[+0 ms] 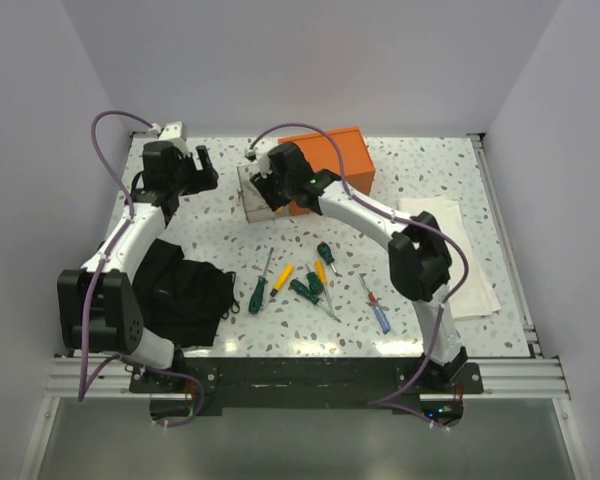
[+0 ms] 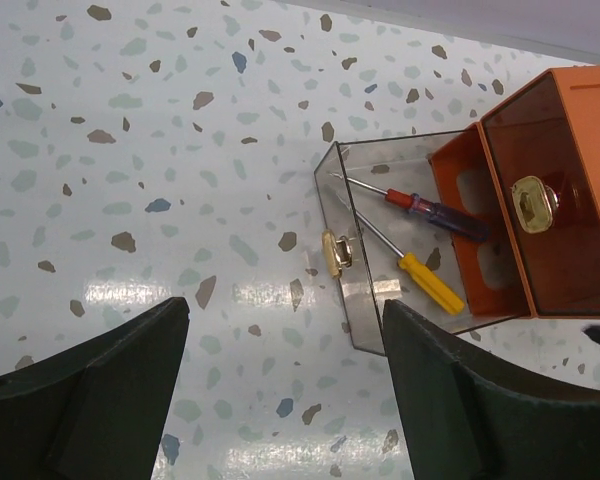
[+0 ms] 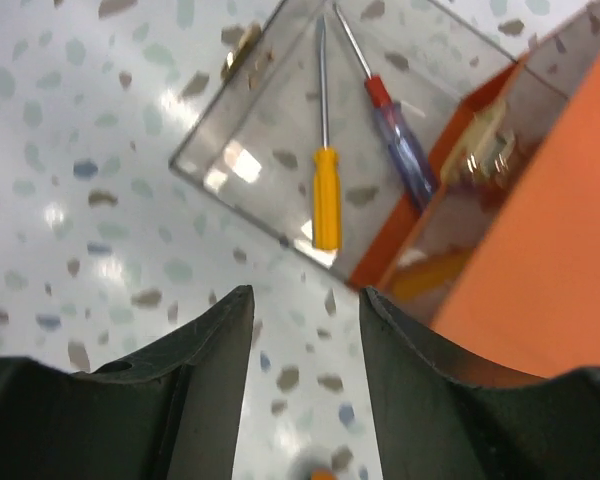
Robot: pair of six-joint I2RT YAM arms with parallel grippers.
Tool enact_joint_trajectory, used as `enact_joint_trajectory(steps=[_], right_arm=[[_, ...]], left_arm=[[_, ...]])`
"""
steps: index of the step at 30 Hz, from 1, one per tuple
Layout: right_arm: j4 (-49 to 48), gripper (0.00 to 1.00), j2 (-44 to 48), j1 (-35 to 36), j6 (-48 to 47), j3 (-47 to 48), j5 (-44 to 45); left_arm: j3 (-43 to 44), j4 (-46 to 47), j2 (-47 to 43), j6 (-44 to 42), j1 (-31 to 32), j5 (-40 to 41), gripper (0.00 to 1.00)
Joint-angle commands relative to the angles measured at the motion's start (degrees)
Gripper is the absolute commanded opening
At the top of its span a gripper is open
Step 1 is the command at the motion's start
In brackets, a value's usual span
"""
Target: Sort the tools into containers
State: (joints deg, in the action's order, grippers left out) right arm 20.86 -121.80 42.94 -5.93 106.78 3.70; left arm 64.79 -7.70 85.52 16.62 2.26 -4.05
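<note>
The clear plastic bin (image 1: 252,200) stands against the orange box (image 1: 338,160) at the back of the table. In the left wrist view the bin (image 2: 400,165) holds a red-and-blue screwdriver (image 2: 435,212) and a yellow one (image 2: 428,280). Both also show in the right wrist view (image 3: 400,140) (image 3: 325,200). My right gripper (image 1: 267,187) (image 3: 305,310) is open and empty just in front of the bin. My left gripper (image 1: 202,165) (image 2: 285,400) is open and empty to the bin's left. Several green and yellow screwdrivers (image 1: 310,285) and a red-and-blue one (image 1: 378,312) lie loose at the front.
A black cloth (image 1: 185,290) lies at the front left beside the left arm. A white folded towel (image 1: 465,255) lies at the right, under the right arm's elbow. The orange box (image 2: 570,170) (image 3: 550,290) has brass latches.
</note>
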Motion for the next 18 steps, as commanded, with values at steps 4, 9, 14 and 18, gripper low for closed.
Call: enact_joint_trajectory(steps=[4, 9, 14, 18], right_arm=[[20.8, 0.5, 24.8, -2.2, -9.7, -22.8, 2.5], [29.1, 0.52, 40.2, -4.4, -11.9, -38.5, 1.2], [37.0, 0.52, 42.5, -4.5, -4.6, -43.0, -1.9], [34.9, 0.55, 41.6, -4.5, -3.7, -44.4, -0.4]], left_arm=[[-1.3, 2.3, -1.8, -1.8, -0.6, -0.1, 0.84], [-1.0, -0.9, -1.2, -16.3, -0.7, 2.5, 0.84], [-3.2, 2.5, -1.7, -21.5, -1.7, 9.5, 0.84], [-2.2, 1.2, -3.5, -18.6, -1.7, 8.4, 0.84]])
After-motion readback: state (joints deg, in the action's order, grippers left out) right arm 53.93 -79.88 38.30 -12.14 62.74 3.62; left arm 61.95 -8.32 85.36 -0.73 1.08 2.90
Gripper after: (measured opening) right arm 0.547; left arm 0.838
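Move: The right hand, half open, hovers over the open drawer, whose middle is about 4 cm ahead and 12 below. The blue screwdriver lies some 24 cm back, 25 right and 14 below. Of that screwdriver, the stubby green one is 13 cm farther out and 12 left, and the white cloth 11 farther out and 17 right. From the left hand the blue screwdriver is roughly 30 cm back, 43 right and 18 below. Right hand sweeps some 30 cm right and back from the drawer towards the blue screwdriver; left drifts left. ##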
